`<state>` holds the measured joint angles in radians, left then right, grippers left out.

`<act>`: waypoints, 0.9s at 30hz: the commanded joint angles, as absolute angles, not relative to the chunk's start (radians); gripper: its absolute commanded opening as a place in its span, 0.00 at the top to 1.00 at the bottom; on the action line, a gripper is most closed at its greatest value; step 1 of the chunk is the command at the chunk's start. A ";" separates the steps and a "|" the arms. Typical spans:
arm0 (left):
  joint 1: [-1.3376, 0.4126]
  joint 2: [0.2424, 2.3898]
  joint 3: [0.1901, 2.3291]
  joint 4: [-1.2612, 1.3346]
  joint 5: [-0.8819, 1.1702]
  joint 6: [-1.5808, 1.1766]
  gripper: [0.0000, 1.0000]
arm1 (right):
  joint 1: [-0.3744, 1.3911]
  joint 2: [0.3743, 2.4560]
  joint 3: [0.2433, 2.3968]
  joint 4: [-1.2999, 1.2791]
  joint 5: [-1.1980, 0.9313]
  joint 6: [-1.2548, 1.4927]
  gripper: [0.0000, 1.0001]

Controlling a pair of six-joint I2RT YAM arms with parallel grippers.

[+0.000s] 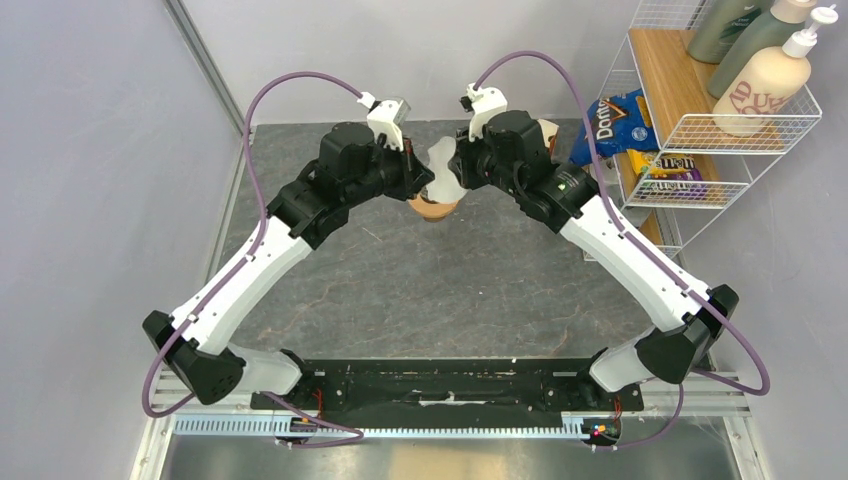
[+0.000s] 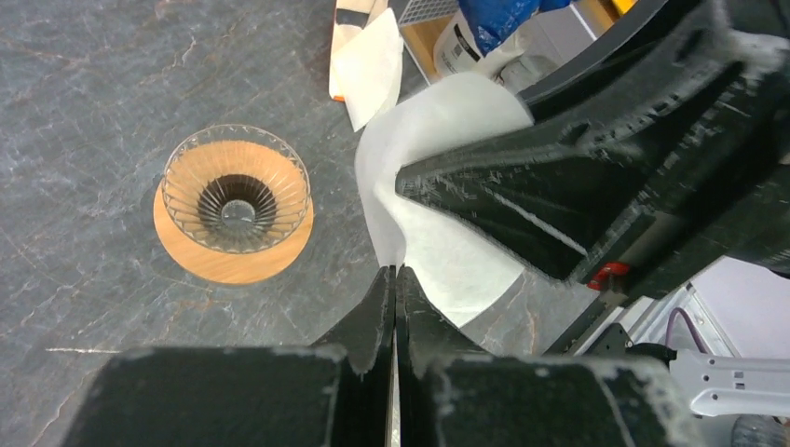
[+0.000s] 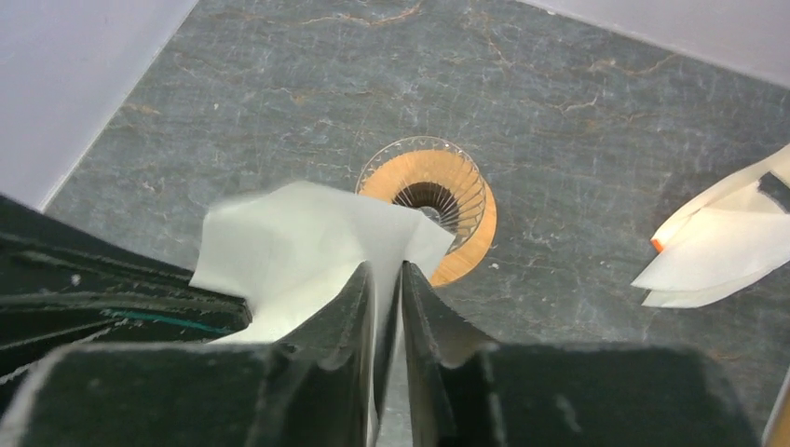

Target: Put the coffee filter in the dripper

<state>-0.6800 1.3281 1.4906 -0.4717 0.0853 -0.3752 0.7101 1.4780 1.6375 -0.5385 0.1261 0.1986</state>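
The coffee filter (image 1: 443, 162), a thin white paper, hangs in the air between both grippers at the back of the table. My left gripper (image 2: 396, 272) is shut tight on the lower edge of the filter (image 2: 438, 186). My right gripper (image 3: 386, 267) has its jaws a narrow gap apart, with the other edge of the filter (image 3: 289, 237) between them. The dripper (image 2: 235, 200), a clear ribbed glass cone on an orange-tan wooden ring, stands on the table just below and beside the paper, and it is empty. The right wrist view has the dripper (image 3: 452, 186) partly behind the paper.
A small stack of spare white filters (image 3: 717, 247) lies on the dark stone table (image 1: 420, 290) to the right of the dripper. A wire shelf (image 1: 720, 90) with bottles and snack packets (image 1: 615, 120) stands at the back right. A grey wall borders the table's left side.
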 commanded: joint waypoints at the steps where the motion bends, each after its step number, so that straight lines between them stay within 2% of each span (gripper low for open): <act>1: -0.666 1.359 1.595 -0.572 0.104 -0.385 0.98 | 0.710 1.483 1.703 -0.542 0.091 0.198 0.70; 3: -0.656 1.376 1.622 -0.603 0.094 -0.405 0.98 | 0.710 1.486 1.713 -0.549 0.093 0.194 0.58; 6: -0.620 1.402 1.660 -0.634 0.095 -0.437 0.98 | 0.710 1.488 1.720 -0.558 0.099 0.184 0.50; 8: -0.597 1.420 1.685 -0.653 0.095 -0.450 0.98 | 0.710 1.491 1.722 -0.565 0.105 0.180 0.36; 13: -0.554 1.474 1.758 -0.735 0.109 -0.468 0.98 | 0.707 1.504 1.749 -0.587 0.095 0.165 0.17; 17: -0.515 1.518 1.777 -0.779 0.144 -0.493 0.98 | 0.698 1.512 1.773 -0.593 0.077 0.155 0.14; 27: -0.459 1.636 1.847 -0.861 0.188 -0.510 0.98 | 0.631 1.520 1.812 -0.615 0.046 0.159 0.14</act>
<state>-0.4702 1.6093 1.7962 -0.8310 0.1421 -0.4721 0.6556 1.5185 1.7668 -0.6155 0.0647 0.1638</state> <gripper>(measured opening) 0.029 0.863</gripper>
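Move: Both hands already pinch the coffee filter above the table. From the left hand the dripper stands about 14 cm ahead, 1 cm to the right and 15 cm below; from the right hand it is about 10 cm ahead, 3 cm to the left and 16 cm below. The filter pack lies some 20 cm to the right of the dripper and 6 cm farther out. The right hand lets go of the filter, its fingers spreading wide while it almost stays in place, rising only about 2 cm and easing off a little forward and to its right late on. The left hand keeps its shut pinch and carries the filter towards the dripper, first forward and left, then also down (roughly 6, 5 and 5 cm in all), as the wrist tips its fingers some 20 degrees further down and turns slightly counter-clockwise. ##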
